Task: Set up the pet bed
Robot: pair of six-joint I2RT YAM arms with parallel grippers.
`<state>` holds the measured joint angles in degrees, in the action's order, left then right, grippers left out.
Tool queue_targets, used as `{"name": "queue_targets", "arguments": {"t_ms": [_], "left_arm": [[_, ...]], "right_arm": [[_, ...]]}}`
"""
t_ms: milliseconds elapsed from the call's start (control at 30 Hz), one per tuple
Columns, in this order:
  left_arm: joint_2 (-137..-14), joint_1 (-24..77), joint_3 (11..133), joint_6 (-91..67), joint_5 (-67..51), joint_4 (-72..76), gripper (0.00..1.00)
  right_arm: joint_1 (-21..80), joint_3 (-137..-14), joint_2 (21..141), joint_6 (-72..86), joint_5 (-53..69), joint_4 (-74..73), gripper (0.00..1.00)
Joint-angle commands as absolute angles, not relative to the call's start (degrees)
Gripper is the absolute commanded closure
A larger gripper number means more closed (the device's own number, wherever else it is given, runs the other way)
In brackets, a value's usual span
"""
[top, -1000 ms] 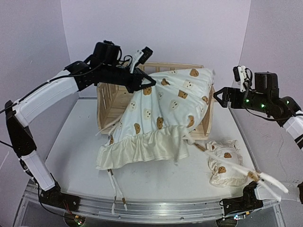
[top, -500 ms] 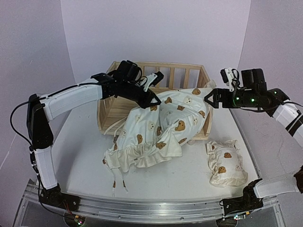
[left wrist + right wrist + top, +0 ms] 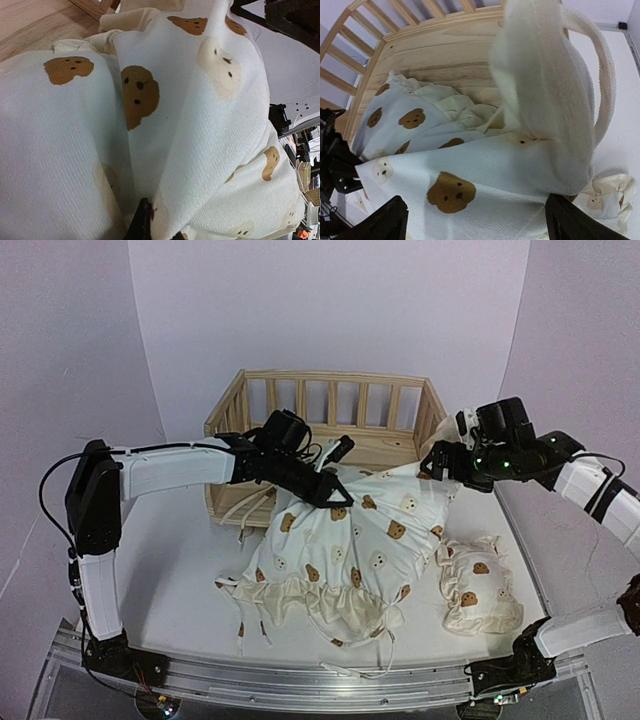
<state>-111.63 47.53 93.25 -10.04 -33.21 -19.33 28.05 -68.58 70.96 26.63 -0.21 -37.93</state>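
The pet bed (image 3: 330, 380), a pine frame with slatted rails, stands at the back middle; its plank base shows in the right wrist view (image 3: 450, 55) and in the left wrist view (image 3: 30, 25). The cream bear-print cushion (image 3: 350, 540) hangs from the bed's front edge down onto the table. My left gripper (image 3: 335, 498) is shut on a fold of the cushion (image 3: 200, 125), pinched between its dark fingers (image 3: 142, 220). My right gripper (image 3: 437, 465) is at the bed's right front corner. Its fingers (image 3: 395, 220) stand wide apart with the cushion (image 3: 470, 175) lying between them.
The small matching bear-print pillow (image 3: 475, 585) lies on the table right of the cushion and shows in the right wrist view (image 3: 610, 200). The cushion's ties (image 3: 245, 625) trail toward the near edge rail (image 3: 300, 680). Walls stand close behind and at both sides.
Both arms came down and forward. The cushion, held up over the bed before, has dropped, and its ruffled end has spread toward the near edge.
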Motion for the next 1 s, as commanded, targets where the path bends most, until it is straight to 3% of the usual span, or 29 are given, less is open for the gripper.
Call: {"name": "queue_targets", "arguments": {"t_ms": [0, 200, 300, 367, 400, 467, 500, 533, 600, 700, 967], "left_arm": [[-108.5, 46.8, 91.8, -12.1, -34.5, -14.6, 1.0], [-108.5, 46.8, 90.7, -12.7, -34.4, -13.3, 1.0], [-108.4, 46.8, 90.0, -12.7, -35.2, -12.9, 1.0], [-107.9, 46.8, 89.5, -12.1, -36.1, -12.9, 0.92], [-107.0, 46.8, 89.0, -11.6, -36.1, -13.1, 0.74], [-103.5, 46.0, 87.3, -10.4, -34.2, -14.0, 0.23], [-101.1, 45.2, 85.9, -10.0, -33.2, -14.2, 0.09], [-98.1, 44.1, 84.9, -10.2, -32.3, -14.2, 0.02], [-94.6, 41.2, 83.6, -12.2, -29.5, -14.6, 0.0], [-94.2, 35.8, 84.9, -17.6, -25.2, -17.3, 0.0], [-112.4, 34.1, 101.1, -21.4, -20.3, -25.2, 0.04]], "right_arm": [[29.0, -66.6, 72.2, 35.5, -8.5, -35.8, 0.04], [30.3, -62.7, 69.9, 36.7, -14.9, -32.4, 0.09], [30.3, -62.6, 71.6, 36.7, -15.5, -32.5, 0.19], [30.3, -60.7, 71.5, 37.0, -16.5, -29.6, 0.24], [30.3, -59.8, 71.5, 36.6, -17.1, -28.3, 0.31], [30.3, -58.5, 71.7, 35.0, -18.0, -26.0, 0.45], [30.3, -58.1, 71.9, 34.5, -18.7, -25.4, 0.51], [30.3, -57.8, 72.1, 33.4, -19.4, -24.9, 0.66], [30.3, -57.0, 71.7, 31.6, -20.0, -23.9, 0.85], [30.3, -52.8, 69.9, 27.9, -19.8, -20.3, 1.0], [30.3, -47.5, 67.2, 21.2, -16.9, -14.8, 1.0]]}}
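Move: The right hand's open fingers straddle the patterned cover near its right edge; the part they go for lies about 6 cm below and 3 cm to the right, 1 cm ahead. From that hand, the pillow is some 11 cm to the right, 4 cm back and 22 cm down. The left hand still holds a fold of the cover; from there the bed's middle is roughly 26 cm straight ahead and 11 cm lower, and the cover's right edge about 17 cm right, 4 cm ahead and 1 cm down. The right fingers shut on the cover's right edge as that hand sinks about 7 cm and shifts a little right, swinging clockwise before partly turning back. The left hand first stays put with its grip on the fold, then opens wide, lets go and sweeps left, forward and up towards the bed's left side, about 17 cm across the table, turning nearly 30 degrees counter-clockwise. ##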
